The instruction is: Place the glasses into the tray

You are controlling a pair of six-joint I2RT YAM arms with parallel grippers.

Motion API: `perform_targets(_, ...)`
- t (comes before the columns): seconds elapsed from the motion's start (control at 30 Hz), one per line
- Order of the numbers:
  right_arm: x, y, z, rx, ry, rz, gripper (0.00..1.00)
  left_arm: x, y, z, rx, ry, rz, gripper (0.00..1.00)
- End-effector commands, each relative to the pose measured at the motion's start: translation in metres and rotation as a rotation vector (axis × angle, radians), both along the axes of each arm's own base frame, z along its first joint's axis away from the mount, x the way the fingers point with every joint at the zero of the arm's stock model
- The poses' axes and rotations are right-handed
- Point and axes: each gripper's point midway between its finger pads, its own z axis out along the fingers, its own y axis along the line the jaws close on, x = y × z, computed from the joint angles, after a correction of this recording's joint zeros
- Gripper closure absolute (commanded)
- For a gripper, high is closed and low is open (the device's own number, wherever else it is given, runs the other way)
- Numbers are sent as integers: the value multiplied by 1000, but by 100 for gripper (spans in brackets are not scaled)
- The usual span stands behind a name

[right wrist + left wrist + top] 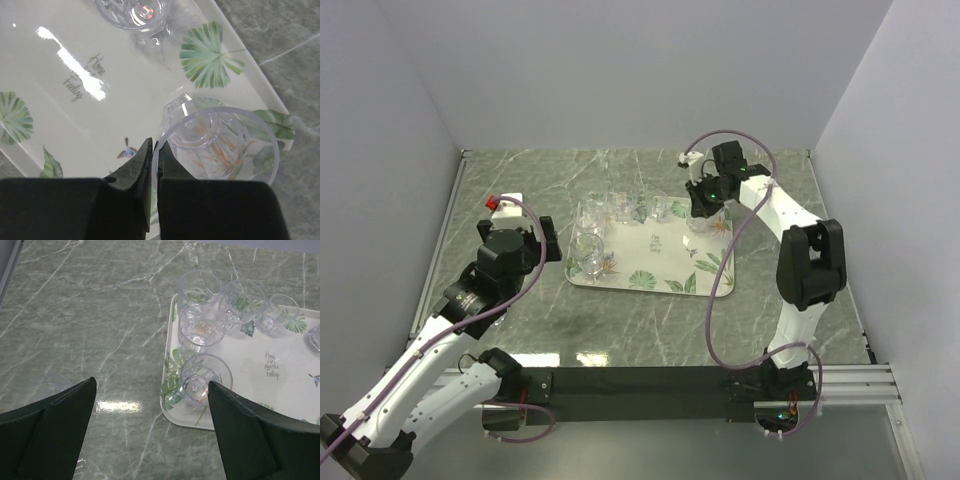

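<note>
The tray lies mid-table, printed with leaves. Several clear glasses stand on its left end and along its far edge; in the left wrist view the nearest glass sits in the tray's near-left corner. My right gripper is shut on the rim of a glass held just over the tray's right end; from above, this gripper hangs at the far-right corner. My left gripper stands open and holds nothing, over bare table just left of the tray. A faint clear round shape lies by its left finger.
Grey walls close the table on the left, back and right. A black rail runs along the near edge between the arm bases. The right arm's lilac cable loops down past the tray's right end. Marble-patterned table surface lies left of the tray.
</note>
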Motion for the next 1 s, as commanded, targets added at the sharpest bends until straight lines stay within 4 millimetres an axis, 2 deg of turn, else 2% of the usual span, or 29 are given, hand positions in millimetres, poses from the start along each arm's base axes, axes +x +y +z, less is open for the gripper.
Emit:
perform_targets(0.0, 18, 16, 29, -1, -87, 38, 100, 2, 1, 8, -14, -36, 6, 1)
perform_targets(0.2, 21, 30, 14, -32, -61, 64, 99, 3, 1, 7, -12, -30, 6, 1)
perform_targets(0.6, 31, 44, 2, -73, -43, 72, 93, 5, 1, 3, -5, -18, 9, 1)
perform_targets(0.77, 30, 48, 4, -76, -49, 84, 82, 5, 1, 4, -7, -21, 12, 1)
perform_targets(0.97, 31, 49, 19, -67, -87, 80, 63, 5, 3, 4, -7, -24, 20, 1)
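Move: Just ahead and left of the right hand, which still pinches a glass by its rim, is the free tray spot for this glass: about 4 cm ahead, 3 cm left and 6 cm below. The small glass stands some 11 cm to this hand's left and 4 cm ahead; the next glass in that row is about 20 cm left, again 4 cm ahead. From the left hand, the spot lies roughly 40 cm right, 8 cm ahead and well below. Carrying the glass about 4 cm left and 2 cm forward over the tray towards the small glass, the right hand then sinks some 2 cm to set it down. There it nearly stops and its fingers open about a third of their range, letting go of the rim, with the tips still on either side of the glass wall. ##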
